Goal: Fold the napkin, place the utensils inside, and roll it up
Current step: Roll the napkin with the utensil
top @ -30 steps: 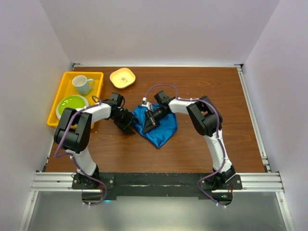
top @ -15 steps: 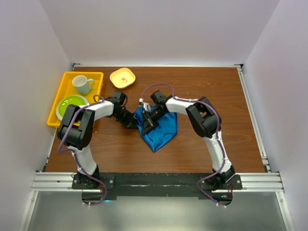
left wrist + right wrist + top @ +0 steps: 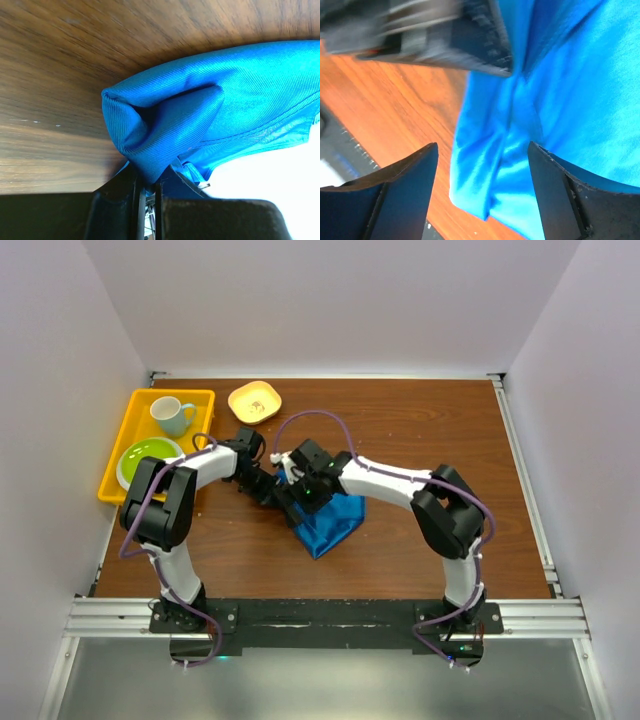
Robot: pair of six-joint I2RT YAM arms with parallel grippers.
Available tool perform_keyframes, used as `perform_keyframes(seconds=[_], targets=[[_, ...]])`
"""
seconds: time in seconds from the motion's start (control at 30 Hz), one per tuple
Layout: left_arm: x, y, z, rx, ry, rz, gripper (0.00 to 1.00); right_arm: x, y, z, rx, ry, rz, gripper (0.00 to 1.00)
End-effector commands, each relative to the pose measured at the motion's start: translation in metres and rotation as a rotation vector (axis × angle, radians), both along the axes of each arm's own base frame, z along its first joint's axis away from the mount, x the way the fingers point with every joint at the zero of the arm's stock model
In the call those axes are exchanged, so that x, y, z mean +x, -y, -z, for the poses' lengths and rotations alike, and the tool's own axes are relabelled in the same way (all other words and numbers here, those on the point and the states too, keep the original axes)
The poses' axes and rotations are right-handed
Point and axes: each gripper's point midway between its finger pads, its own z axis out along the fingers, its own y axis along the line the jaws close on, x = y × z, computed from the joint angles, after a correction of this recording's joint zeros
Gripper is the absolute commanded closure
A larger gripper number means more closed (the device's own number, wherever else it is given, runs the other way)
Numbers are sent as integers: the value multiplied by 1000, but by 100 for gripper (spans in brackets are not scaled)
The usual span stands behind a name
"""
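The blue napkin (image 3: pixel 332 523) lies bunched on the wooden table, its lower tip pointing to the near edge. My left gripper (image 3: pixel 272 490) is at its left edge. In the left wrist view that gripper (image 3: pixel 147 182) is shut on a thick fold of the napkin (image 3: pixel 200 115). My right gripper (image 3: pixel 306 496) hovers over the napkin's upper left part. In the right wrist view it (image 3: pixel 482 172) stands open, wide apart, with the napkin (image 3: pixel 560 100) below and nothing between the fingers (image 3: pixel 405 195). The utensils are out of view.
A yellow tray (image 3: pixel 175 393) at the back left holds a pale cup (image 3: pixel 172 415) and a green plate (image 3: pixel 148 458). A small yellow bowl (image 3: pixel 254 401) sits beside it. White walls enclose the table on three sides.
My left gripper has shut on the napkin's left edge. My right gripper has let go of the cloth, opened wide and risen a little. The napkin has kept about the same width.
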Motion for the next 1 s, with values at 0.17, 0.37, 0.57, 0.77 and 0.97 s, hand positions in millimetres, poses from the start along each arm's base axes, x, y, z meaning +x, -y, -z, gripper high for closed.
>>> perform_keyframes(seconds=[0.17, 0.37, 0.57, 0.77, 0.97], targets=[[-22, -24, 21, 142, -95, -14, 100, 11, -20, -2, -134, 450, 92, 24], [-26, -23, 21, 137, -114, -22, 100, 18, -25, 13, -219, 528, 134, 32], [-31, -20, 20, 109, -131, -45, 100, 15, -23, 36, -253, 502, 146, 53], [-18, -23, 16, 101, -39, -10, 97, -3, -25, 51, -168, 366, 117, 96], [-6, -36, 10, 82, 94, 89, 40, -7, -15, 64, -7, 88, 80, 100]])
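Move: The right hand, open and empty, goes for the rolled left edge of the napkin, whose grip spot lies about 3 cm to its left, 1 cm ahead and 3 cm lower; the napkin's near tip is some 10 cm back and 5 cm to the right. The yellow bowl stands roughly 22 cm ahead of it and 7 cm left. The left hand already pinches the rolled edge, with the right hand's grip spot about 3 cm behind that pinch. While the left hand keeps its pinch on the napkin's edge, the right hand first draws back and left about 2 cm, then sinks and comes forward some 3 cm as its fingertips swing forward by roughly 25 degrees, and shuts to pinch the rolled edge close beside the left gripper. With that grip made, the left fingers spread to about half open and shift about a centimetre back and left, while the right hand, now shut on the cloth, starts to ease forward. ##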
